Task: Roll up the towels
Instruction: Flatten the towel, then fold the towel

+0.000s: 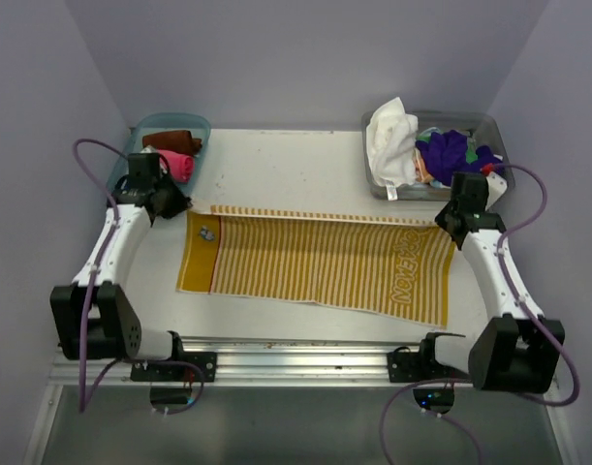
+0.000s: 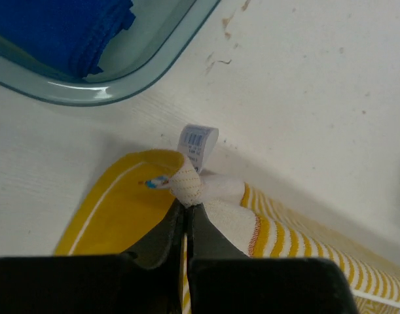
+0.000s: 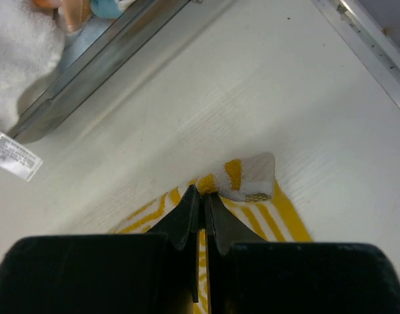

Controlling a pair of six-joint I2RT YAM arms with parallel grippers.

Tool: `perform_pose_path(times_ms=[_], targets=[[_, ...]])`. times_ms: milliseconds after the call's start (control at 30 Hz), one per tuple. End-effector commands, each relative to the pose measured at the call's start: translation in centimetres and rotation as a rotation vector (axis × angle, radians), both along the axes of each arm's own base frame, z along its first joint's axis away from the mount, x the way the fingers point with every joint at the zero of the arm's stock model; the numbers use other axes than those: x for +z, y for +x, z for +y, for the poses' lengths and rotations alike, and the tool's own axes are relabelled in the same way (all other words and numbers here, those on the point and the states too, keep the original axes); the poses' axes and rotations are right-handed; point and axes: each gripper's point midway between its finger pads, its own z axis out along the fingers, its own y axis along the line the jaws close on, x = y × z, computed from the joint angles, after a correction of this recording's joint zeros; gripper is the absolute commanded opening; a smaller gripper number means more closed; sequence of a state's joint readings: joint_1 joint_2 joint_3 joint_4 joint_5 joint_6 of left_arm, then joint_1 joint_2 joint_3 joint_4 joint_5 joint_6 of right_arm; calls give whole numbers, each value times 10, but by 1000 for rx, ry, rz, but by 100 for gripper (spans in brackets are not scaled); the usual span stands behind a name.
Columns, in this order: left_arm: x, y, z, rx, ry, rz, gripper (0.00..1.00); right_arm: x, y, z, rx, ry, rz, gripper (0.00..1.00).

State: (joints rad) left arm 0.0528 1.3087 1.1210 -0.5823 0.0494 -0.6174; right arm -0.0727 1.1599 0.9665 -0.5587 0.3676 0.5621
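A mustard-yellow towel with white stripes [image 1: 315, 262] is spread across the middle of the table with its far edge lifted. My left gripper [image 1: 175, 205] is shut on its far left corner [image 2: 186, 183], where a small white label [image 2: 197, 139] sticks up. My right gripper [image 1: 449, 221] is shut on the far right corner [image 3: 245, 175], which folds over past the fingertips. Both corners are pinched well above the tabletop. More towels sit in the two bins.
A teal bin [image 1: 201, 128] at the back left holds brown and pink towels [image 1: 174, 155] and a blue towel [image 2: 62, 26]. A clear bin [image 1: 489, 131] at the back right holds white [image 1: 392, 140] and purple [image 1: 451, 153] cloths. Metal rail [image 1: 296, 354] along the near edge.
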Motion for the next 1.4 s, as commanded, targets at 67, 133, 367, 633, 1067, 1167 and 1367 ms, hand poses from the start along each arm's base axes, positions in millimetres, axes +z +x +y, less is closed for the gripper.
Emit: perform_pose_path(times_ms=[67,133,367,633,1067,1167,1367], targets=[[-45,55,21,84,28,41,0,2,58,-22,-79,-50,-105,0],[-56,60,22,91,30,73,0,0,73,-22,-69,-47,-93,0],[-50,73,29,105,59,96,0,8,91,-16,-28,-26,-83,0],[-41,41,33,92,98,147,0,-24,14,4,-42,86,65,0],[-94,-56,14,60,35,297,0,-86,-124,49,-130,342,212,0],[-107,-68,12,60,22,324,0,-94,-137,42,-180,315,234,0],[-117,-75,10,56,18,341,0,-99,-139,30,-205,247,264,0]])
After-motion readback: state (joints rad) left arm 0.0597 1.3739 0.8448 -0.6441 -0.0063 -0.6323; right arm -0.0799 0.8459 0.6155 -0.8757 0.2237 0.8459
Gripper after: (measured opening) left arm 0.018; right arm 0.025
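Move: Each hand already pinches a corner of the striped towel's far edge, some 15 cm above the table. The near left corner lies about 17 cm back and 2 cm left of the left hand; the near right corner is roughly 24 cm straight back from the right. The blue towel sits about 11 cm ahead and 12 cm left of the left hand, and the grey bin's middle about 26 cm ahead and 3 cm left of the right. Keeping their pinches, both hands sweep the far edge forward and down, then back, left about 15 cm, right 20. ##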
